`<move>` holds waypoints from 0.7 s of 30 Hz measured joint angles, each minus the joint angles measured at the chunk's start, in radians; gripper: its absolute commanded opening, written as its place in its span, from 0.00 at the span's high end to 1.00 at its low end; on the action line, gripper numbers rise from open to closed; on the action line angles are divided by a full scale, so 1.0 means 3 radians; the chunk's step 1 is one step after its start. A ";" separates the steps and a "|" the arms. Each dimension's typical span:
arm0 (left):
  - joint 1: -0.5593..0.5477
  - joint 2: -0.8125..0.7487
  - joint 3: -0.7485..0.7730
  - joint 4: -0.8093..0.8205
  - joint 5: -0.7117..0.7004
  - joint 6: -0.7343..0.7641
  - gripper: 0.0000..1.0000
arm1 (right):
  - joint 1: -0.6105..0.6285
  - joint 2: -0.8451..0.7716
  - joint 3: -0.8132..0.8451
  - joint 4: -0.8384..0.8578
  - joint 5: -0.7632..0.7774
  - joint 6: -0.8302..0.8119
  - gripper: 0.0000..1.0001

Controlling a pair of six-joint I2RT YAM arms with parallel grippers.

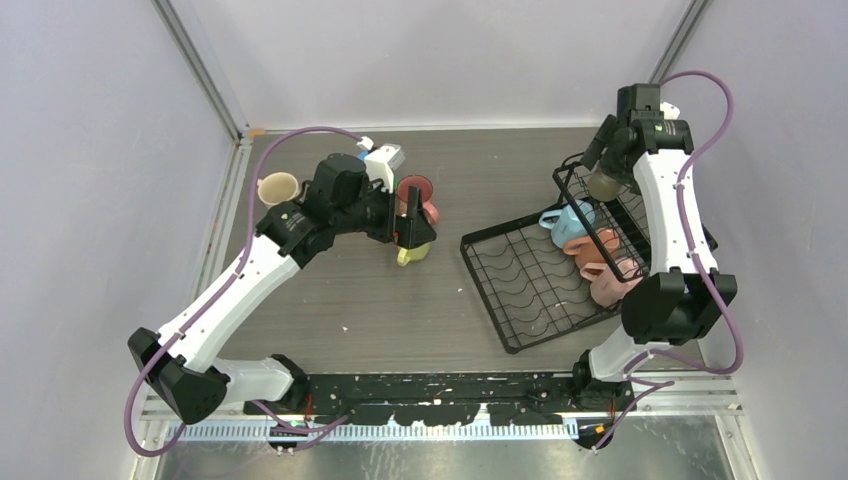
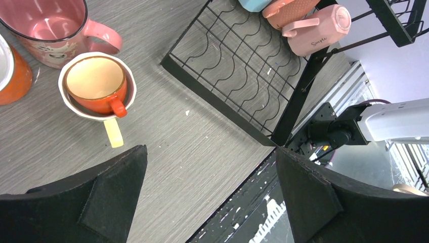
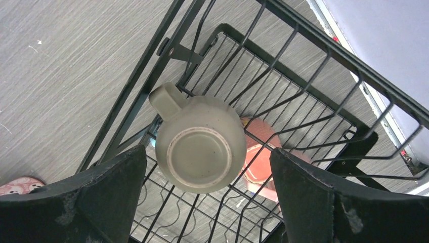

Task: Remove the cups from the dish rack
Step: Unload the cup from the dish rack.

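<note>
The black wire dish rack lies on the right of the table. A blue cup, a salmon cup and a pink cup rest along its right side. A grey-cream cup sits upside down on the rack's raised wire side, handle up-left. My right gripper hangs open over it, one finger on either side, neither touching. My left gripper is open and empty above the table beside the unloaded cups: a pink mug and an orange cup nested in a white one.
A cream cup stands far left of the group. Another orange cup shows at the left wrist view's edge. The rack's raised side crosses close under my right fingers.
</note>
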 measured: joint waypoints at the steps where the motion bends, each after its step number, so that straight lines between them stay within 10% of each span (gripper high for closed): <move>1: 0.0000 0.0000 -0.0001 0.0003 0.0000 0.0000 0.00 | 0.0000 0.0020 0.0000 0.0001 -0.0009 -0.0003 0.05; 21: 0.0000 -0.0014 -0.0078 0.0057 -0.0004 0.0014 0.00 | 0.0000 0.0173 0.0000 0.0028 -0.0048 -0.0043 0.35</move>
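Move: The gray cup, bottom up in the upper rack, sits just beneath the right hand, about 2 cm ahead, level sideways and roughly 3 cm below. Lower down stand the light blue cup, some 2 cm back and 5 cm to the hand's left, and the coral cup, about 7 cm back and 1 cm to the right, both around 14 cm below the hand. From the left hand the gray cup lies about 13 cm ahead, 41 cm to the right and 6 cm lower. Down by about 2 cm and slightly forward, the right hand sinks with open fingers either side of the gray cup's body, tipping down a touch. It then all but stops while the fingers draw in by roughly a quarter of their opening, until the tips meet the cup's two sides, beside the handle. ##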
